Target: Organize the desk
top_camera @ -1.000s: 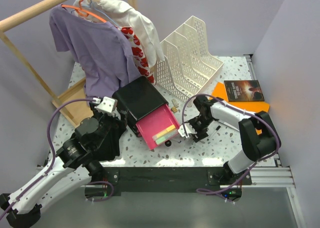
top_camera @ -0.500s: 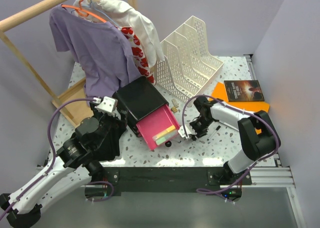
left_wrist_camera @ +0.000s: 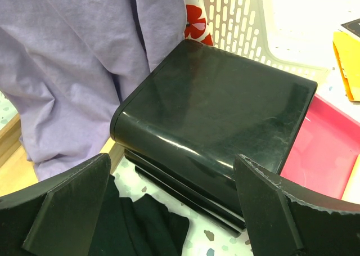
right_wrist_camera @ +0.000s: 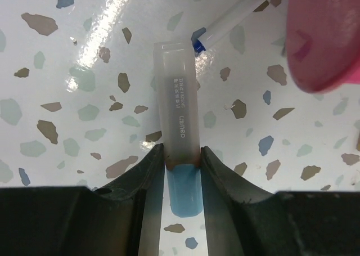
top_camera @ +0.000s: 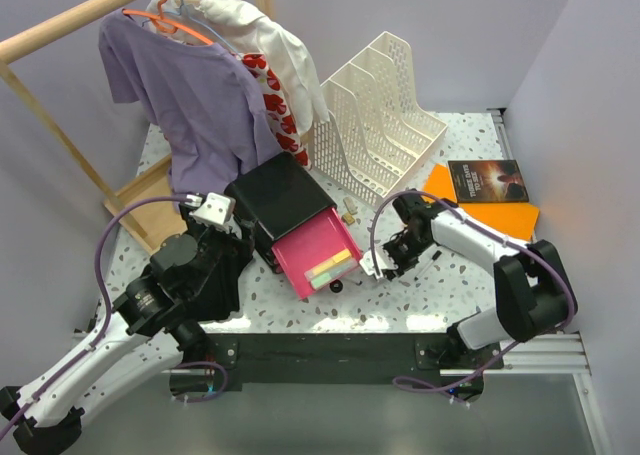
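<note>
Just above the speckled white desk (top_camera: 450, 287) is a blue marker (right_wrist_camera: 179, 109) with a clear cap, just right of the open pink drawer (top_camera: 315, 250). My right gripper (right_wrist_camera: 181, 152) is shut on the marker (top_camera: 372, 266) where cap meets body, both fingers pressing its sides. It is just off the desk (right_wrist_camera: 67, 98). My left gripper (left_wrist_camera: 169, 205) stands open at the near left corner of the black drawer box (left_wrist_camera: 225, 115), with nothing between its fingers. A black cloth (left_wrist_camera: 140, 228) lies under it.
A thin pen (right_wrist_camera: 230, 19) lies beyond the marker by the pink drawer's corner (right_wrist_camera: 326, 36). A cream file rack (top_camera: 375, 115) stands behind. A dark book (top_camera: 487, 180) rests on an orange folder (top_camera: 520, 215) at right. Purple shirt (top_camera: 190, 85) hangs over the wooden rack base (top_camera: 140, 200).
My right gripper's jaws have closed in onto the marker, and its arm has shifted slightly. The left arm has not moved.
</note>
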Robot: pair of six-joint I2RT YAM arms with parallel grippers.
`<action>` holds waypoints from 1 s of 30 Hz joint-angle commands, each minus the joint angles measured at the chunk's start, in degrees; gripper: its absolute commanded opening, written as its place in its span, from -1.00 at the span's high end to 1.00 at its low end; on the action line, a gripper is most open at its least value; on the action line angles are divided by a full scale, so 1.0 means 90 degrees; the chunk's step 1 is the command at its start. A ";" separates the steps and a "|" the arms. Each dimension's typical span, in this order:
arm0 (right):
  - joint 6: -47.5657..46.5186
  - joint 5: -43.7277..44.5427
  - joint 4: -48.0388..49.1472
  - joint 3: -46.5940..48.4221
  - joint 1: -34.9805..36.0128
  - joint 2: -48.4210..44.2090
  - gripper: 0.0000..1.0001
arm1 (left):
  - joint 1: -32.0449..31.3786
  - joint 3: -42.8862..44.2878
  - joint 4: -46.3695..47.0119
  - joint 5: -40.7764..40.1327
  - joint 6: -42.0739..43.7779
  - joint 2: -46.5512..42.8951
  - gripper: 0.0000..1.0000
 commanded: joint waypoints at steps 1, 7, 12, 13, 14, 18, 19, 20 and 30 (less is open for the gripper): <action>0.0075 -0.0283 -0.0390 0.0182 0.0006 -0.0497 0.80 | 0.0034 0.0099 0.0080 0.0034 0.0100 -0.0047 -0.91; 0.0767 0.0663 -0.0312 0.0162 -0.0013 -0.1123 0.86 | 0.0034 0.0099 0.0080 0.0064 0.0100 -0.0058 -0.92; 0.2261 0.1843 -0.0048 0.0746 -0.0033 -0.1592 0.86 | 0.0034 0.0108 0.0089 0.0093 0.0100 -0.0057 -0.92; 0.2427 0.1962 -0.0029 0.0883 -0.0033 -0.1641 0.86 | 0.0034 0.0099 0.0089 0.0112 0.0100 -0.0057 -0.92; 0.2767 0.2041 -0.0009 0.1155 -0.0033 -0.1680 0.86 | 0.0034 0.0099 0.0089 0.0113 0.0100 -0.0057 -0.92; 0.3579 0.1916 -0.0271 0.2093 -0.0004 -0.1632 0.84 | 0.0034 0.0099 0.0109 0.0151 0.0100 -0.0057 -0.92; 0.3697 0.1586 -0.0389 0.2279 0.0093 -0.1573 0.85 | 0.0034 0.0099 0.0099 0.0171 0.0091 -0.0057 -0.92; 0.3901 0.1437 -0.0496 0.2591 0.0210 -0.1524 0.85 | 0.0034 0.0099 0.0109 0.0171 0.0081 -0.0048 -0.92; 0.4714 0.1836 -0.0361 0.3599 0.2925 -0.0373 0.75 | 0.0044 0.0050 0.0138 0.0103 0.0022 -0.0233 -0.96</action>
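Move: The right hand, already holding the blue highlighter just clear of the desk, has the open pink drawer about 15 cm to its left, 3 cm farther out and a couple of centimetres higher. The yellow and green highlighters in the drawer lie some 12 cm left, about level fore and aft. The black knob is 10 cm left and 5 cm nearer; the black cabinet is roughly 26 cm left, 12 cm out. From the left hand, the drawer lies about 21 cm right, 3 cm ahead and 18 cm below. Still pinching the blue highlighter by its blue end, the right hand carries it up nearly 20 cm, reaching forward about 7 cm on the way as the wrist turns clockwise and the fingers tip forward. High up it swings left about 10 cm net and comes back most of the forward reach, towards the drawer, undoing about half of the clockwise turn. The fingers keep their hold. ##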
